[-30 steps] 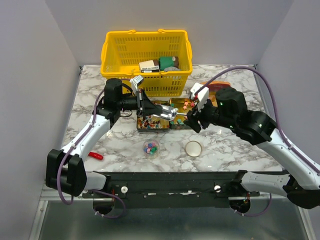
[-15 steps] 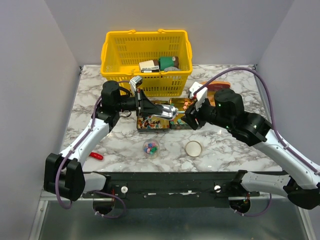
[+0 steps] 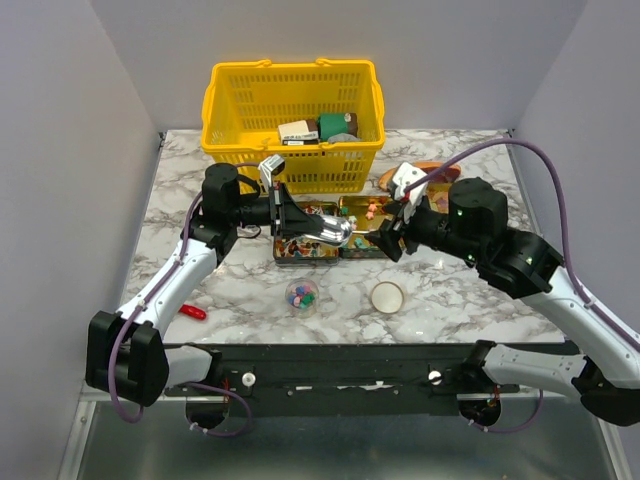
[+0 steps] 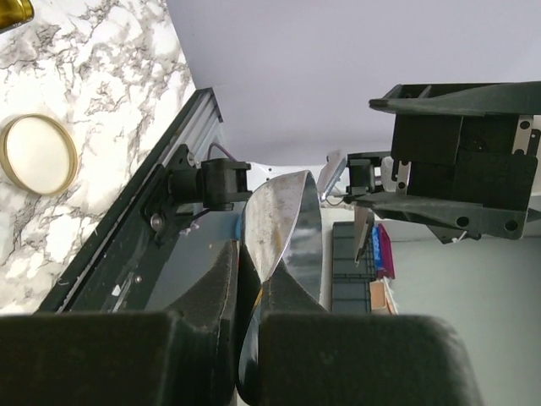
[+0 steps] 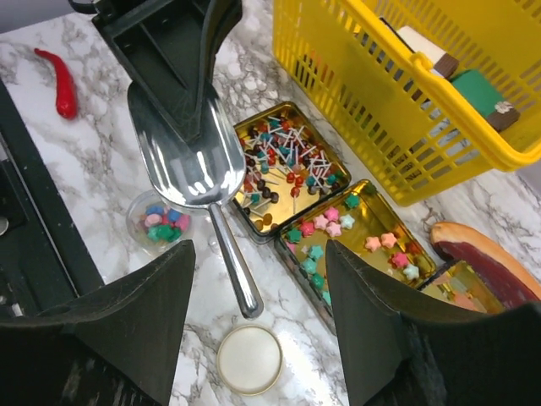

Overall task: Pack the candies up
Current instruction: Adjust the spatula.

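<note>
My left gripper point(image 3: 287, 215) is shut on the bowl end of a metal scoop point(image 3: 327, 228), held above the candy trays; in the left wrist view the scoop point(image 4: 287, 220) stands edge-on between the fingers point(image 4: 203, 296). The scoop point(image 5: 182, 161) points its handle point(image 5: 235, 262) at my right gripper point(image 5: 258, 254), which is open with the handle's end between its fingers, not touching. Lollipop candies point(image 5: 283, 161) fill one gold tray point(image 3: 303, 247); star candies point(image 5: 338, 224) lie in the tray point(image 3: 362, 214) beside it. A clear cup point(image 3: 302, 294) holds coloured candies point(image 5: 161, 222).
A round lid point(image 3: 387, 296) lies on the marble in front of the trays. A yellow basket point(image 3: 295, 120) with boxes stands at the back. A red-brown meat slab point(image 5: 486, 258) lies right of the trays. A red chili point(image 3: 191, 311) rests near the front left edge.
My right gripper edged toward the scoop's handle, drew back slightly and kept its jaws about as wide open. The left gripper and scoop have barely moved.
</note>
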Controlling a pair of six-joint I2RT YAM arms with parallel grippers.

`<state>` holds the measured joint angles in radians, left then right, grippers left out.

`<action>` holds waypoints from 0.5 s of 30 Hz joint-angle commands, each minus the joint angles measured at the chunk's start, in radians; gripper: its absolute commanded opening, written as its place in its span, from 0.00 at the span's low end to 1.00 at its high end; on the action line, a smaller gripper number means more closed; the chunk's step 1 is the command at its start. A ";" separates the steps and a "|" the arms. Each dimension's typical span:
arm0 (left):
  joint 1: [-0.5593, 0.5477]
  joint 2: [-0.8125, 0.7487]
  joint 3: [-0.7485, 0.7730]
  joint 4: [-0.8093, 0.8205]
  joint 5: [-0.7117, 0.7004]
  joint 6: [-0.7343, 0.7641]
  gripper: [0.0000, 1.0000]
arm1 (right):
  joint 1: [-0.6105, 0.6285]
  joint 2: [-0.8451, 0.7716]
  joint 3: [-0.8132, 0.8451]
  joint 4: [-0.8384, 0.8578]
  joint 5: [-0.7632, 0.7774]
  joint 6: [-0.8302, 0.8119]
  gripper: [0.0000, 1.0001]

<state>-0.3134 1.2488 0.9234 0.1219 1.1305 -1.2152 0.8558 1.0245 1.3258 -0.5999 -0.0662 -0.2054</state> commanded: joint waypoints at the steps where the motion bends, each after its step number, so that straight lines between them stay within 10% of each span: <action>1: -0.001 -0.032 0.012 0.002 0.057 0.016 0.00 | 0.000 0.060 0.026 -0.087 -0.127 -0.017 0.70; 11: -0.009 -0.066 -0.006 0.024 0.080 0.008 0.00 | 0.000 0.101 0.024 -0.115 -0.185 -0.015 0.62; 15: -0.009 -0.072 -0.017 0.024 0.080 0.008 0.00 | 0.000 0.111 0.030 -0.118 -0.170 -0.002 0.30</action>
<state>-0.3164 1.2049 0.9234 0.1299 1.1690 -1.2079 0.8555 1.1225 1.3365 -0.6975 -0.2287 -0.2142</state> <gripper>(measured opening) 0.091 0.439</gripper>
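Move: The handle of the spatula, whose blade my left hand already holds, lies about 5 cm below my open right hand, some 4 cm to its left and 2 cm back. From my left hand the handle is roughly 11 cm to the right and 1 cm back, at about its height. Some 30 cm below my right hand are the round lid, 3 cm right and 1 cm back, and the star candy box, 15 cm ahead and 2 cm left. I lower my right hand about 4.5 cm onto the spatula's handle, drawing it a couple of centimetres left and back and tipping the fingers down while turning them some 10 degrees counter-clockwise. Then, halted, I begin closing them around the handle, still only partway. My left hand keeps its pinch on the blade and eases back and up about 1.5 cm each. ##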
